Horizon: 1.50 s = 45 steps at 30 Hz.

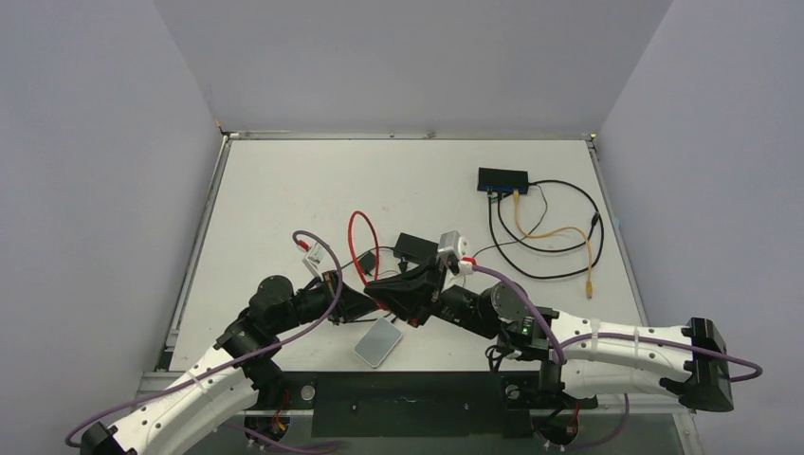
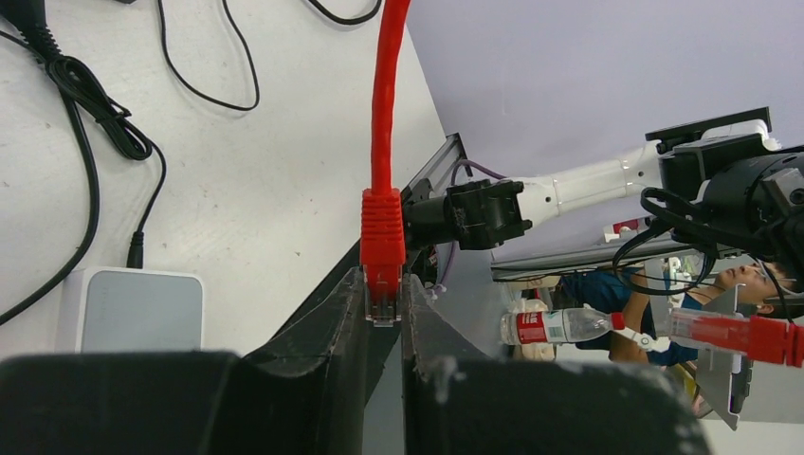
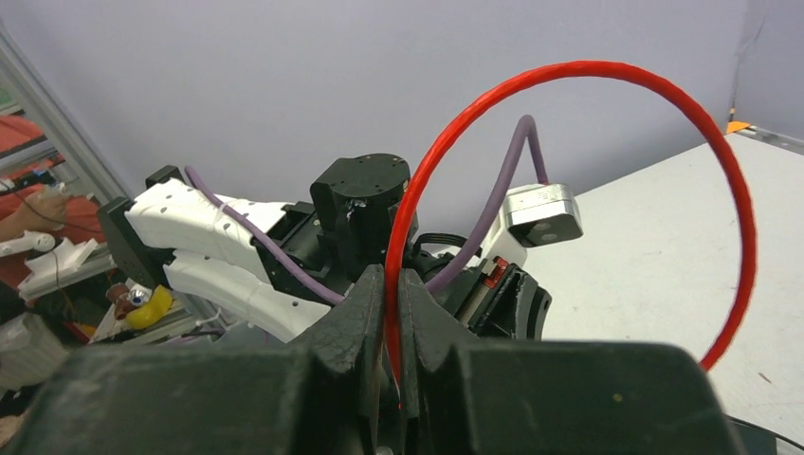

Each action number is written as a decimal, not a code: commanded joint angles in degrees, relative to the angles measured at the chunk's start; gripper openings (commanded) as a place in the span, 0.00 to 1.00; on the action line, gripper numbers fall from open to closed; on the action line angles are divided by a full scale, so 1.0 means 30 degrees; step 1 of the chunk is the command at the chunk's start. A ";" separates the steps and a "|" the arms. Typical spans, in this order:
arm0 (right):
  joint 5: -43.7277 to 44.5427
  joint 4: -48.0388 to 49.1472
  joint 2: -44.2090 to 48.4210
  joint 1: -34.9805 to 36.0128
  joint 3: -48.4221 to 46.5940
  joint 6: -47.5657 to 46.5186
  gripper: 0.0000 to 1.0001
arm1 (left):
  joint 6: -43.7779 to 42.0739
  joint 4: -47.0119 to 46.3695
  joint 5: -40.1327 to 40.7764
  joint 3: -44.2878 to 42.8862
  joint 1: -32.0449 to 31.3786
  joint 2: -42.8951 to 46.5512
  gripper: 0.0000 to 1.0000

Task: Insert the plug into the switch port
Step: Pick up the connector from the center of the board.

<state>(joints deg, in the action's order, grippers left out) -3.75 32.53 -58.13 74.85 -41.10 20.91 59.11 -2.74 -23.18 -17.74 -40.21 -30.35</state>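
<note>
The plug (image 2: 383,237) is red with a clear tip, at the end of a red cable (image 2: 384,95). My left gripper (image 2: 384,289) is shut on it, with both fingers pressed to its sides. My right gripper (image 3: 393,284) is shut on the same red cable (image 3: 664,90), which arches up and over to the right. In the top view both grippers meet at the table's near centre, left gripper (image 1: 377,303) and right gripper (image 1: 410,284), beside the cable loop (image 1: 358,237). The black switch (image 1: 502,177) lies far right at the back. Its blue port face (image 1: 502,189) points toward me, and single ports are too small to make out.
An orange cable (image 1: 569,232) and black cables (image 1: 531,248) run from the switch across the right side. A black adapter brick (image 1: 415,246) sits just behind the grippers. A light grey box (image 1: 379,341) lies in front of them, also the box (image 2: 133,308) under my left wrist.
</note>
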 commanded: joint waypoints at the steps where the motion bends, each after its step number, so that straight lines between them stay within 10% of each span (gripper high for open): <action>1: 0.2238 0.0131 0.2038 0.0159 0.1099 -0.0042 0.00 | -0.0644 -0.0607 -0.0365 -0.1083 0.0209 -0.0454 0.00; 9: 0.9205 -0.2400 0.9529 0.0216 0.5672 0.1802 0.00 | -0.2433 0.0515 -0.0122 -0.2360 0.0214 -0.3070 0.00; 23: 1.5229 -1.3263 1.7988 0.0260 0.7641 0.6267 0.33 | -0.6382 0.2466 0.1415 -0.5750 -0.0939 -0.9435 0.00; 45: 0.9101 -2.0465 0.9196 0.0268 -0.3403 -0.4068 0.43 | -1.0493 0.9795 0.9218 -1.0695 -0.8912 -1.0666 0.00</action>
<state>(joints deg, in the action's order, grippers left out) 31.66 -21.56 -25.76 75.11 -46.54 15.64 30.85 22.20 -1.67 -44.71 -62.24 -62.39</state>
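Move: The red connector is already in the left fingertips. From the right hand, which still pinches the red cable near its other plug, that connector is about 5 cm ahead, level sideways and roughly 15 cm lower. The silver box lies some 18 cm below the left hand, 1 cm ahead and 2 cm to its left; the black power brick is about 29 cm ahead of the left hand and 7 cm right, also on the board. The red cable's other end is carried off by the right hand, which sweeps about 20 cm right, 7 cm forward and 10 cm down, turning clockwise and opening partway to let go, then climbs most of the way back up. Keeping its pinch on the connector, the left hand sinks about 5 cm and shifts as far right, easing forward and then back, while rolling its left side up some 40 degrees. ##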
